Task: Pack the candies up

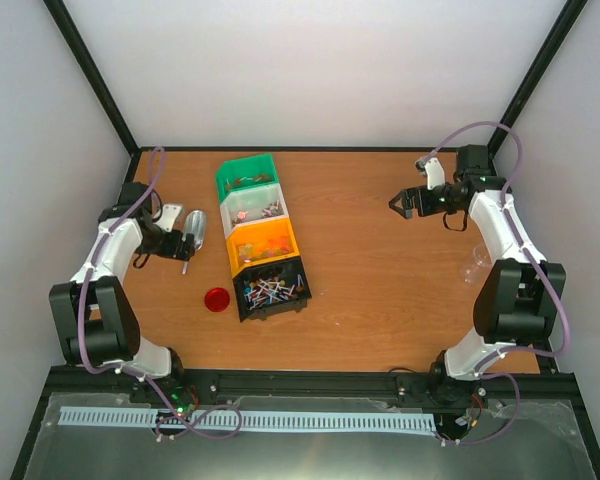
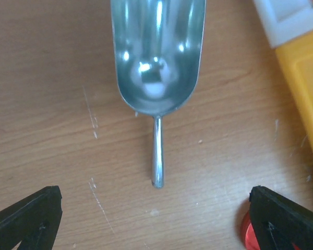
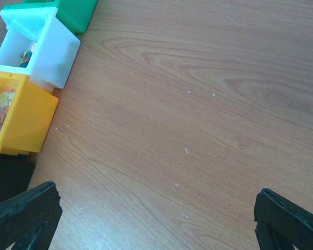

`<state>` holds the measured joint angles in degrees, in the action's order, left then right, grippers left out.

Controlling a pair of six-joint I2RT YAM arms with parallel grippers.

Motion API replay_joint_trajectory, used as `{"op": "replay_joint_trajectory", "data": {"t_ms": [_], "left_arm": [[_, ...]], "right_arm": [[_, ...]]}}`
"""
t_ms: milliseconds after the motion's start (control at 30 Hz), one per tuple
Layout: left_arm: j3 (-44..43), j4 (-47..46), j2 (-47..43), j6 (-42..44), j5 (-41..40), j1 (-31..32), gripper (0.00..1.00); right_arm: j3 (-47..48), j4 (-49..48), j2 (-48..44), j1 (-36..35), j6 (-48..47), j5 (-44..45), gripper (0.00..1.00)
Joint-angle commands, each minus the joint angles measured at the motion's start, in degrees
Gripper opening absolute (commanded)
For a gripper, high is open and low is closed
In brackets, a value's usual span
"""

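Observation:
The candies [image 1: 273,290] lie mostly in the black bin [image 1: 280,305]; smaller amounts show in the orange bin [image 1: 263,243], the white bin [image 1: 250,208] and the green bin [image 1: 242,175]. A metal scoop [image 2: 156,52] lies on the table with its thin handle [image 2: 157,156] pointing toward my left gripper [image 2: 156,221]. That gripper is open and empty, a little short of the handle. My right gripper [image 1: 405,203] hangs open over bare wood at the far right, well away from the bins. In the right wrist view a few candies [image 3: 2,107] show inside the orange bin [image 3: 28,122].
A round red lid [image 1: 217,299] lies left of the black bin, by my left gripper's right fingertip [image 2: 281,219]. A clear plastic container [image 1: 473,262] lies near the right arm. The bins form a column from far to near in mid-table.

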<state>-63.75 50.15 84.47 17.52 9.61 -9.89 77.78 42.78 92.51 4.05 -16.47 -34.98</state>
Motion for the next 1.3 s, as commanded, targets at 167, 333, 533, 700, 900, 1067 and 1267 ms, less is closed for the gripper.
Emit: {"op": "replay_joint_trajectory", "data": {"t_ms": [167, 333, 533, 700, 900, 1067, 1267], "left_arm": [[7.6, -8.8, 0.7, 6.1, -0.6, -0.4, 0.96], [10.0, -13.5, 2.6, 6.5, -0.4, -0.5, 0.89], [10.9, -18.0, 6.4, 8.0, -0.7, -0.3, 0.73], [10.7, -21.6, 9.7, 8.6, -1.6, -0.3, 0.61], [11.3, -25.0, 12.5, 10.4, -2.6, -0.3, 0.39], [10.8, -25.0, 13.7, 10.7, -3.3, -0.3, 0.22], [9.9, -23.2, 12.6, 11.7, -3.3, -0.3, 0.06]], "right_arm": [[3.6, 1.2, 2.4, -0.7, 1.3, -1.2, 1.0], [3.5, 1.0, 2.5, -0.7, 1.9, -1.1, 1.0], [3.8, -0.9, 3.3, -0.7, 5.8, 0.6, 1.0], [4.5, -2.3, 3.9, -0.7, 7.7, 1.7, 1.0], [5.8, -3.3, 4.4, -0.7, 7.1, 0.1, 1.0], [7.4, -4.1, 4.7, -0.9, 7.3, -0.8, 1.0], [7.7, -6.5, 3.9, -2.8, 9.7, 0.0, 1.0]]}}
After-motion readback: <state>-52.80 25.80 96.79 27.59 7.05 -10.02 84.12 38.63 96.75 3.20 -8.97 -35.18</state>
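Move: The metal scoop's handle lies under the open left hand, about 10 cm below, some 2 cm ahead and 1 cm to the left, with the bowl's middle roughly 10 cm ahead and 1 cm right of the hand. The red lid is about 7 cm back and 7 cm right; the yellow tray is 7 cm ahead and 19 cm right. From the right hand the handle is roughly 56 cm left, 9 cm back and 18 cm down. The left hand sinks about 10 cm onto the metal scoop, first drawing back a little and then easing some 4 cm forward along the handle as its fingers close from wide open to nearly shut and pinch the handle just behind the bowl, the wrist turning about 10 degrees clockwise. The right hand, open and empty over bare table, drifts about 4 cm forward and rises slightly at the end. ##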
